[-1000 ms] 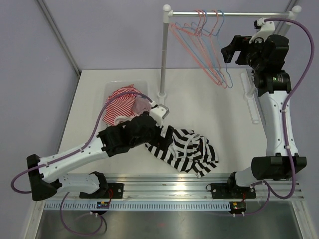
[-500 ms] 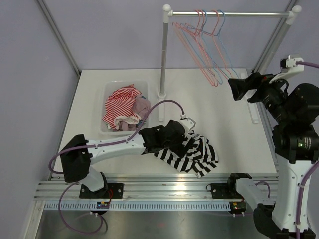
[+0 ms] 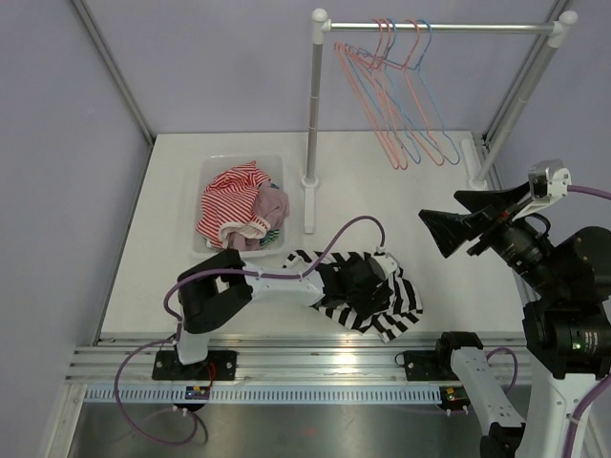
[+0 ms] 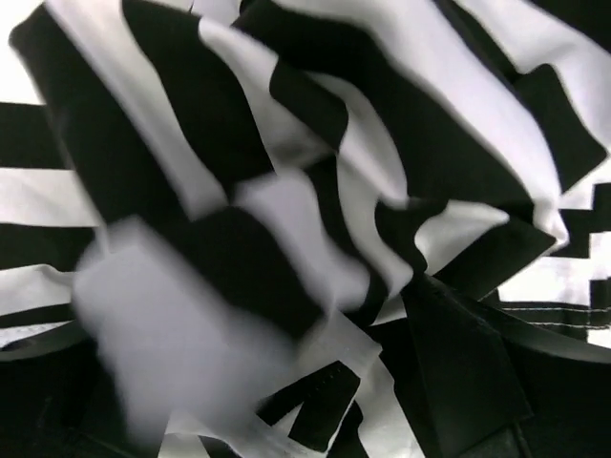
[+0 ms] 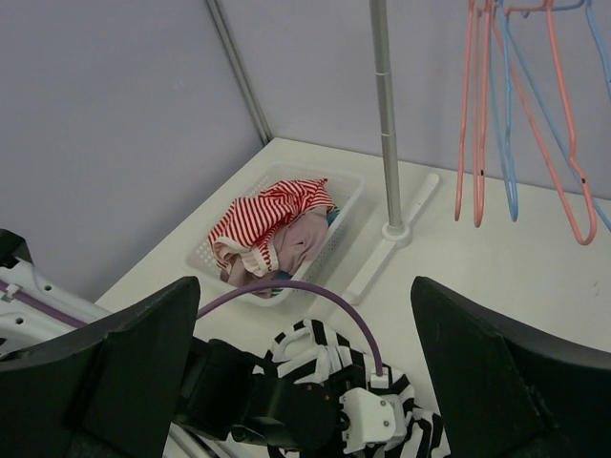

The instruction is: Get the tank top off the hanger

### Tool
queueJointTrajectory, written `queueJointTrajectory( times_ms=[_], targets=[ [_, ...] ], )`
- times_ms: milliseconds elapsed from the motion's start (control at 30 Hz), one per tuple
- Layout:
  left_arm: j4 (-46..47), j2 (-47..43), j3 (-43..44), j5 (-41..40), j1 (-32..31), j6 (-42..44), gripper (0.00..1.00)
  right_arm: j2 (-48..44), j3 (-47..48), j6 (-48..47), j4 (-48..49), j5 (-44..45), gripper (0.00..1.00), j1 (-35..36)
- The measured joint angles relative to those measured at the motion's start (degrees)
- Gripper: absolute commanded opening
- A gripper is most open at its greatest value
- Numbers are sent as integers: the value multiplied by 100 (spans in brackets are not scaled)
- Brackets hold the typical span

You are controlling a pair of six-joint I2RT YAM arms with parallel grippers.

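Note:
The black-and-white striped tank top lies crumpled on the white table, off any hanger; it also shows in the right wrist view. My left gripper is pressed down into it. In the left wrist view the striped cloth fills the frame, blurred, and I cannot tell how the jaws stand. My right gripper hangs in the air to the right of the tank top, wide open and empty. Several red and blue hangers hang bare on the rail.
A white basket at the back left holds a red-striped garment and pink cloth. The rack's post stands on its base behind the tank top. The left arm's purple cable arches over the cloth.
My left arm has come down onto the middle of the tank top. My right arm has moved away from the rail and hangers toward the near right, its jaws wide open.

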Motion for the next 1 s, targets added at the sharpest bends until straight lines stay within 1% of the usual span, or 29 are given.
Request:
queueJointTrajectory(
  times_ms=[33, 67, 100, 133, 167, 200, 333, 433, 533, 700, 867, 933, 1000],
  targets=[
    [68, 24, 26, -52, -61, -26, 56, -57, 13, 24, -4, -31, 99, 0],
    [136, 72, 35, -96, -118, -76, 41, -103, 35, 39, -20, -70, 100, 0],
    [205, 120, 35, -173, -170, -79, 30, -133, 61, 57, -39, -92, 99, 0],
    [273, 144, 44, -249, -216, -74, 9, -166, 90, 72, -42, -111, 99, 0],
    [330, 160, 44, -319, -249, -96, 2, -210, 127, 81, -57, -120, 100, 0],
    [365, 166, 44, -369, -273, -105, 0, -245, 177, 85, -74, -129, 100, 0],
    [431, 94, -52, -474, -302, -184, 0, -378, 400, 81, -133, -138, 100, 0],
    [214, -203, -236, -568, -302, -247, 0, -450, 490, 76, -136, -131, 99, 0],
    [-140, -719, -354, -813, -299, -313, 0, -476, 490, 72, -160, -105, 100, 0],
    [-601, -1937, -326, -1344, -192, -470, 0, -498, 439, 55, -234, -83, 99, 0],
    [-1344, -2776, 136, -1902, 125, -667, 0, -555, 400, 31, -348, -4, 100, 0],
    [-1600, -2955, 343, -2002, 317, -717, 0, -568, 385, 33, -345, 15, 99, 0],
    [-1886, -3156, 549, -2057, 651, -754, 0, -584, 363, 35, -345, 48, 99, 0]
  ],
)
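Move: The striped tank top lies crumpled flat right under the left gripper, its fingertips already down in the cloth; its middle is some 4 cm to their left. The basket with the other clothes sits about 24 cm farther ahead and 34 cm left of this gripper, the rack's left foot about 24 cm ahead and 15 cm left. From the raised right gripper the tank top is roughly 45 cm below, 2 cm ahead and 7 cm left. Shut the left gripper on the black-and-white cloth, sliding barely 2 cm right as it closes, then keep the pinch and lift some 22 cm while swinging left and forward towards the basket, the wrist turning counter-clockwise and tipping up by about 30 degrees altogether. Draw the open, empty right gripper back about 5 cm and slightly up. ##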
